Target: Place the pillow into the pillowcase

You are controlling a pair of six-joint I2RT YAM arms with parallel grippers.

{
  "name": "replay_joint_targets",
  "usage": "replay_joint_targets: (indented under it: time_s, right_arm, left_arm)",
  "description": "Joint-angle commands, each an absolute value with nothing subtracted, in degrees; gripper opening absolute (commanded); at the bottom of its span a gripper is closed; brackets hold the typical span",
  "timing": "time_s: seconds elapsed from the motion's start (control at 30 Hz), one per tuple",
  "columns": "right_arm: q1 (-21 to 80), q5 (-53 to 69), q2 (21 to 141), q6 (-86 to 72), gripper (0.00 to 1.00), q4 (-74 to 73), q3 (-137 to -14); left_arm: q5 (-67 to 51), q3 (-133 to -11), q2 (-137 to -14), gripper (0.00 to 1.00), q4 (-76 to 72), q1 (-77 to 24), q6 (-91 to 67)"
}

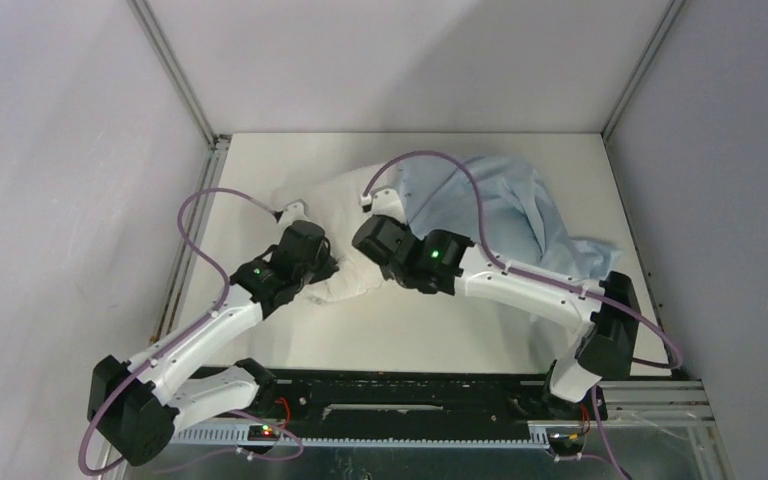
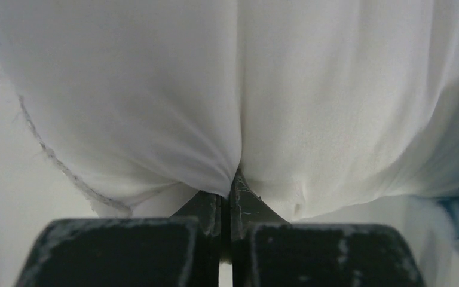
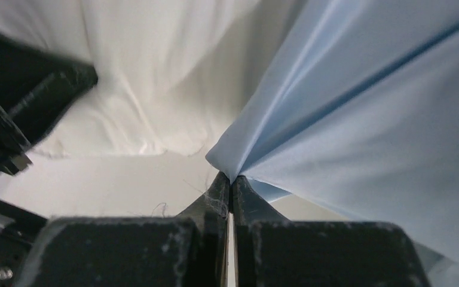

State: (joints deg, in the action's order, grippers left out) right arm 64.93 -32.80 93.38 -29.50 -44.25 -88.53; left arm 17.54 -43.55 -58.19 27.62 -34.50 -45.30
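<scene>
The plump white pillow lies mid-table, its right part under the light blue pillowcase. My left gripper is at the pillow's near left edge. In the left wrist view it is shut on a pinch of the pillow's white fabric, which bulges on both sides of the fingers. My right gripper sits just right of it. In the right wrist view it is shut on a fold of the pillowcase at its edge, with the pillow beside it.
The white table is boxed in by grey walls and aluminium posts at the back corners. Purple cables loop over both arms. The left arm's black wrist is close by on the left of the right wrist view.
</scene>
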Motion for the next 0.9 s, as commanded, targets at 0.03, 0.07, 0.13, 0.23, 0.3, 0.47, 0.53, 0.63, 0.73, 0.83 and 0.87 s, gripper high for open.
replay_joint_targets:
  time_s: [0.03,0.07,0.13,0.23,0.3,0.47,0.53,0.63,0.73,0.83,0.87]
  right_arm:
    - [63.5,-24.6,92.4,-32.6,0.0,-37.3,-81.9]
    - [62.0,-23.0,91.4,-32.7,0.0,-36.0,-79.5]
    - [59.6,-21.0,90.1,-32.6,0.0,-33.9,-75.9]
    - [58.7,-21.6,89.4,-31.3,0.0,-34.2,-75.7]
    - [58.7,-21.4,87.7,-30.6,0.07,-34.4,-76.3]
    - [60.5,-25.0,82.3,-31.7,0.55,-38.0,-76.9]
    - [62.3,-28.4,80.2,-33.4,0.61,-40.4,-75.9]
    - [64.9,-32.5,76.3,-36.8,0.63,-42.5,-71.6]
    - [66.8,-33.3,72.6,-40.9,0.62,-43.0,-65.3]
    - [68.4,-33.6,69.8,-45.3,0.59,-41.3,-58.2]
    - [68.6,-33.2,69.2,-46.6,0.57,-40.2,-55.6]
  left_arm:
    - [11.7,-50.0,-59.2,0.0,22.7,-37.7,-48.8]
    - [11.8,-50.2,-58.6,0.0,22.6,-37.6,-49.0]
    - [12.0,-50.5,-57.9,0.0,22.5,-37.7,-49.6]
    - [11.6,-51.1,-57.3,0.0,22.5,-38.1,-50.2]
    - [11.9,-51.2,-57.3,0.0,22.6,-38.4,-50.3]
    - [12.5,-49.6,-57.3,0.0,22.8,-38.4,-50.7]
    - [12.6,-49.4,-57.4,0.0,22.9,-38.5,-50.9]
    - [13.0,-49.5,-57.3,0.0,23.5,-38.5,-50.8]
    - [13.2,-49.6,-57.0,0.0,23.8,-38.4,-50.7]
    - [13.2,-49.4,-56.8,0.0,24.1,-38.4,-50.8]
    - [13.2,-49.4,-56.8,0.0,24.2,-38.4,-50.8]
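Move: The left gripper already pinches the pillow's near edge; the pillowcase mouth lies about 13 cm to its right, 9 cm ahead and some 4 cm lower. The pillow's visible middle is 8 cm ahead of that hand, 3 cm right and 6 cm below. The right gripper holds the mouth's near corner aloft; the pillow's near right corner sits roughly 3 cm ahead, 3 cm left and 9 cm below, the pillowcase's middle 10 cm ahead, 22 cm right and 15 cm down. Sink the right gripper about 9 cm, drawing the pillowcase corner down and to the right over the pillow's near right corner, then open the fingers to let go, rise 8 cm and back off towards the base and to the right, dipping slightly at the end. Meanwhile keep the left pinch and carry the pillow's edge some 4 cm right towards the case and 3 cm up, tilting the wrist slightly, then hold still. ##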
